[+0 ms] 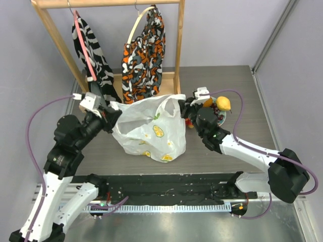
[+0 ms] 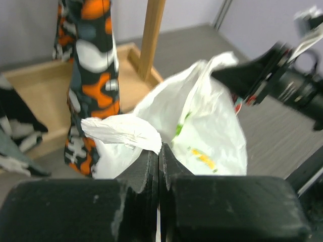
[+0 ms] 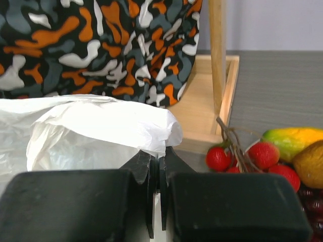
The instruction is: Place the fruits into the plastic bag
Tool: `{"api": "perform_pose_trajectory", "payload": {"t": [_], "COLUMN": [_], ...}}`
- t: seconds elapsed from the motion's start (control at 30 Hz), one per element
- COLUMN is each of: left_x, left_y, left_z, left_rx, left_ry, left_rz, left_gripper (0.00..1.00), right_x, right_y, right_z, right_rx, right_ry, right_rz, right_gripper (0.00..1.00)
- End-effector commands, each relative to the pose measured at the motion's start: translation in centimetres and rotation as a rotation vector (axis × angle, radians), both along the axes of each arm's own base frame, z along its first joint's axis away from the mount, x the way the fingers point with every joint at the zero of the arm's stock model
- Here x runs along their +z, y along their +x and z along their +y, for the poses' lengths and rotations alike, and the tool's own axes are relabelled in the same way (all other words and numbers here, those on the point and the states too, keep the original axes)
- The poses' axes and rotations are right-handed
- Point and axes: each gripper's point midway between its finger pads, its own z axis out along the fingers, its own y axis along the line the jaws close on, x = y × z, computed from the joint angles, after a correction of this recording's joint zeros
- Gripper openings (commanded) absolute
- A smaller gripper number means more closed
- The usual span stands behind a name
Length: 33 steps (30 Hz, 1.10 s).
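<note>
The white plastic bag [image 1: 151, 128], printed with citrus slices, stands in the middle of the table, its mouth stretched between my two grippers. My left gripper [image 1: 112, 112] is shut on the bag's left handle [image 2: 126, 132]. My right gripper [image 1: 184, 108] is shut on the bag's right edge [image 3: 126, 126]. The fruits lie just right of the bag, behind my right gripper. They are the red berries [image 3: 252, 154], an orange-green mango [image 3: 292, 138], a yellow pear [image 1: 223, 103] and dark grapes [image 1: 220, 117].
A wooden rack [image 1: 177, 45] stands behind the bag. An orange-black cloth [image 1: 144, 55] and a zebra-striped cloth [image 1: 93, 45] hang from it. The rack's base tray [image 3: 207, 108] lies close behind my right gripper.
</note>
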Motion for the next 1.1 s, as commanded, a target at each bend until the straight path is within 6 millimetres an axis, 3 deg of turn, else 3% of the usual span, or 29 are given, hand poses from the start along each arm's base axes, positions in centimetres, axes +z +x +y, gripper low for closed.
{"api": "perform_pose_trajectory", "payload": {"t": [0.0, 0.13, 0.3, 0.43, 0.47, 0.6, 0.63, 0.67, 0.7, 0.77, 0.87, 0.9, 0.93, 0.97, 1.0, 1.07], "left_x": [-5.9, -7.3, -7.4, -6.9, -6.6, -5.8, -5.9, -6.0, -6.1, -6.3, -6.3, -6.3, -6.3, -6.2, -6.3, -6.3], "left_y": [0.1, -0.3, -0.5, -0.7, -0.9, -1.5, -1.5, -1.5, -1.6, -1.9, -2.3, -2.3, -2.4, -2.5, -2.5, -2.7], "left_z": [0.6, 1.5, 1.4, 1.2, 1.0, 0.1, 0.0, -0.1, -0.3, -0.9, -1.5, -1.6, -1.6, -1.6, -1.6, -1.6], "left_rx": [0.016, 0.057, 0.056, 0.043, 0.034, -0.016, -0.024, -0.033, -0.042, -0.087, -0.132, -0.135, -0.14, -0.142, -0.146, -0.15], "left_ry": [0.095, 0.107, 0.083, 0.057, 0.046, 0.001, -0.002, -0.002, 0.0, 0.004, 0.009, 0.011, 0.012, 0.011, 0.012, 0.012], "left_rz": [0.094, 0.111, 0.109, 0.091, 0.082, 0.055, 0.058, 0.062, 0.068, 0.072, 0.072, 0.071, 0.071, 0.068, 0.067, 0.063], "left_gripper": [0.0, 0.0, 0.0, 0.0, 0.0, 0.0, 0.0, 0.0, 0.0, 0.0, 0.0, 0.0, 0.0, 0.0, 0.0, 0.0], "right_x": [1.2, 0.5, 0.7, 0.1, 0.2, -0.2, 0.1, 2.1, 2.5, 5.1, 7.9, 7.4, 8.5, 8.4, 7.1, 7.8], "right_y": [-1.3, -3.0, -4.8, -6.2, -6.6, -9.0, -9.6, -10.8, -11.6, -13.3, -14.6, -14.3, -14.1, -14.5, -13.9, -14.2], "right_z": [-0.6, -1.3, -1.4, -1.5, -1.5, -2.2, -2.3, -3.0, -3.0, -3.2, -1.9, -0.7, -0.2, 1.3, 2.9, 5.2], "right_rx": [0.016, 0.047, 0.112, 0.154, 0.165, 0.204, 0.213, 0.231, 0.255, 0.313, 0.392, 0.409, 0.406, 0.433, 0.438, 0.47], "right_ry": [0.099, 0.093, 0.063, 0.035, 0.047, 0.092, 0.114, 0.167, 0.194, 0.246, 0.262, 0.235, 0.238, 0.225, 0.189, 0.209], "right_rz": [-0.034, -0.001, 0.03, 0.088, 0.099, 0.158, 0.157, 0.11, 0.113, 0.054, 0.044, 0.077, 0.067, 0.088, 0.13, 0.155], "right_gripper": [0.07, 0.14, 0.27, 0.52, 0.66, 0.75, 0.76, 0.76, 0.76, 0.75, 0.71, 0.71, 0.71, 0.72, 0.72, 0.74]}}
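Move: Both hands still pinch the upper rim of the plastic bag. Its middle lies about 14 cm left of the right hand, 4 cm back and 12 cm below. From the left hand it is some 15 cm to the right, roughly level fore and aft, and 13 cm below. The red fruits lie about 11 cm ahead and 6 cm right of the right hand, the lemon 15 cm ahead and 25 cm right, both some 18 cm below. Right fingers open, freeing the bag, and withdraw about 14 cm back, then up; left lowers its grip 7 cm. ##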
